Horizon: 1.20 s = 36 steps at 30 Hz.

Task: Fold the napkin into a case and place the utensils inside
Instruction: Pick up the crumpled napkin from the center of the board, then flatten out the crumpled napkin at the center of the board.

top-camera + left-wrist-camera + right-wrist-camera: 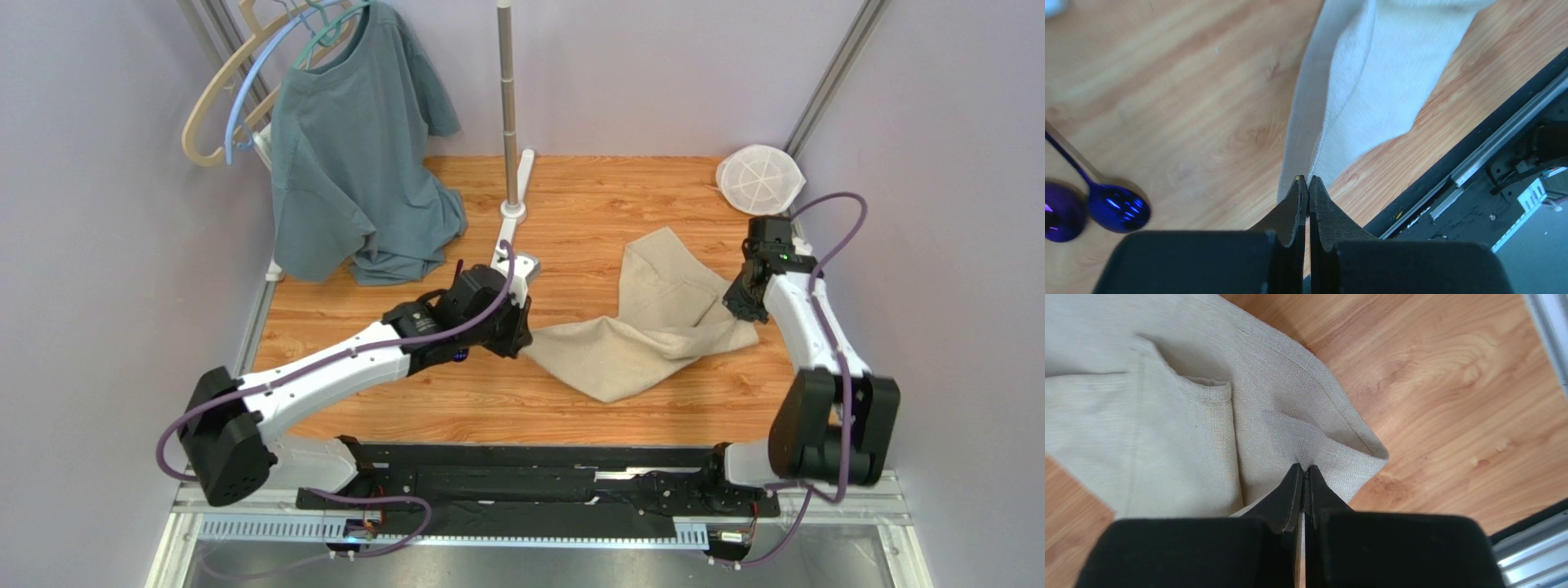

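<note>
The beige napkin (650, 321) lies loosely doubled and rumpled on the wooden table, right of centre; no case is in view. My left gripper (525, 338) sits at the napkin's pointed left corner. In the left wrist view the left gripper (1308, 179) is shut, with the edge of the napkin (1364, 79) running into its tips. My right gripper (740, 306) is at the cloth's right side. The right wrist view shows this gripper (1304, 468) shut on a puckered pinch of the napkin (1168, 416). Two utensils, purple-bowled spoons (1118, 208), lie on the wood left of the left gripper.
A grey-green T-shirt (350, 147) hangs from hangers at the back left. A metal pole (507, 98) on a white stand rises at the back centre. A white mesh disc (761, 178) lies in the back right corner. A black rail (552, 472) runs along the near edge.
</note>
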Each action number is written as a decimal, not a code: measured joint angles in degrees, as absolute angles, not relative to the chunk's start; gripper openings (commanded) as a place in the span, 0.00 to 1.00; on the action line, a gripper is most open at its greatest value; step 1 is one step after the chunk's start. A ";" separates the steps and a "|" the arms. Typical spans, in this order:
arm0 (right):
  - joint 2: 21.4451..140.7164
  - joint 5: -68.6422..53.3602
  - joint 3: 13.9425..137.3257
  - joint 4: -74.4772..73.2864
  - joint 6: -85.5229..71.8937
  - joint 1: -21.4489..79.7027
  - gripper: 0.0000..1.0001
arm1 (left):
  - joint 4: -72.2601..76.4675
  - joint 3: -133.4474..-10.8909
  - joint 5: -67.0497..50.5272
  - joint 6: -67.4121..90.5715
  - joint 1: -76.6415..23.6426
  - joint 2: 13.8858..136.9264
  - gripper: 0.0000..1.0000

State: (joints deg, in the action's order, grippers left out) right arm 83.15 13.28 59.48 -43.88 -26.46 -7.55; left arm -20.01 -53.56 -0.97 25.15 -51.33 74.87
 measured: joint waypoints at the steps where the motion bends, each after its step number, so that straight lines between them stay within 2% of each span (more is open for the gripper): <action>1: 80.12 13.52 59.90 -45.41 -26.46 -7.51 0.00 | -21.10 -55.20 -0.23 24.34 -51.33 73.71 0.00; 10: 49.43 13.96 74.52 -59.59 -26.02 -7.53 0.00 | -25.12 -70.63 3.20 15.70 -51.27 56.14 0.00; 17: 35.62 5.08 88.71 -68.86 -27.33 -7.53 0.00 | -23.16 -77.65 -9.50 11.29 -51.42 41.71 0.00; 20: 35.48 0.84 91.35 -71.77 -28.73 -7.22 0.00 | -22.98 -78.87 -11.46 10.96 -51.62 39.31 0.00; 23: 36.97 0.12 90.56 -73.28 -29.54 -7.16 0.00 | -24.75 -81.45 -6.98 10.98 -51.70 42.30 0.00; 27: 43.05 3.44 85.82 -72.62 -29.89 -7.22 0.00 | -26.04 -85.47 2.98 11.05 -50.59 53.93 0.00; 31: 57.23 5.91 80.99 -66.74 -29.76 -7.88 0.01 | -26.63 -92.14 7.68 11.14 -45.54 71.16 0.00; 32: 61.23 6.02 80.36 -64.45 -29.58 -8.23 0.04 | -26.04 -93.62 8.97 10.92 -44.40 76.53 0.00; 33: 65.93 6.02 80.07 -61.95 -29.19 -8.73 0.12 | -25.43 -94.85 10.33 10.39 -43.55 81.14 0.00; 34: 70.08 6.04 80.09 -59.53 -28.97 -9.26 0.30 | -25.04 -96.16 11.84 9.58 -42.98 85.71 0.00; 35: 74.89 5.89 80.47 -56.90 -28.51 -9.87 0.54 | -23.86 -97.34 13.58 8.47 -42.39 90.80 0.03; 36: 80.44 5.45 81.41 -54.30 -27.75 -10.59 0.59 | -22.68 -98.98 15.22 7.16 -41.82 96.55 0.42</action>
State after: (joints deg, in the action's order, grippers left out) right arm 80.44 5.45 81.41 -54.30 -27.75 -10.59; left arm -22.68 -98.98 15.22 7.16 -41.82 96.55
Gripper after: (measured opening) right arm 0.250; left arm 0.014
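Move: The crumpled napkin is already pinched by its left tip in the left gripper and near its right corner in the right. Its middle lies about 24 cm right, 5 cm ahead and 10 cm below the left hand, and roughly 15 cm left, level ahead and 5 cm below the right hand. The spoons lie 11 cm left and 6 cm ahead of the left hand, the white stand foot 24 cm ahead; the white dome sits 24 cm ahead and 3 cm right of the right hand. Keep both grips and swing the napkin up off the board, raising the hands fast by some 30 to 37 cm while drawing them back and a little left, fingertips tipping up about 50 degrees. Then whip both forward and down, the left travelling about 30 cm forward towards the stand and also swinging right; hold the left pinch and open the right fingers at the end. ##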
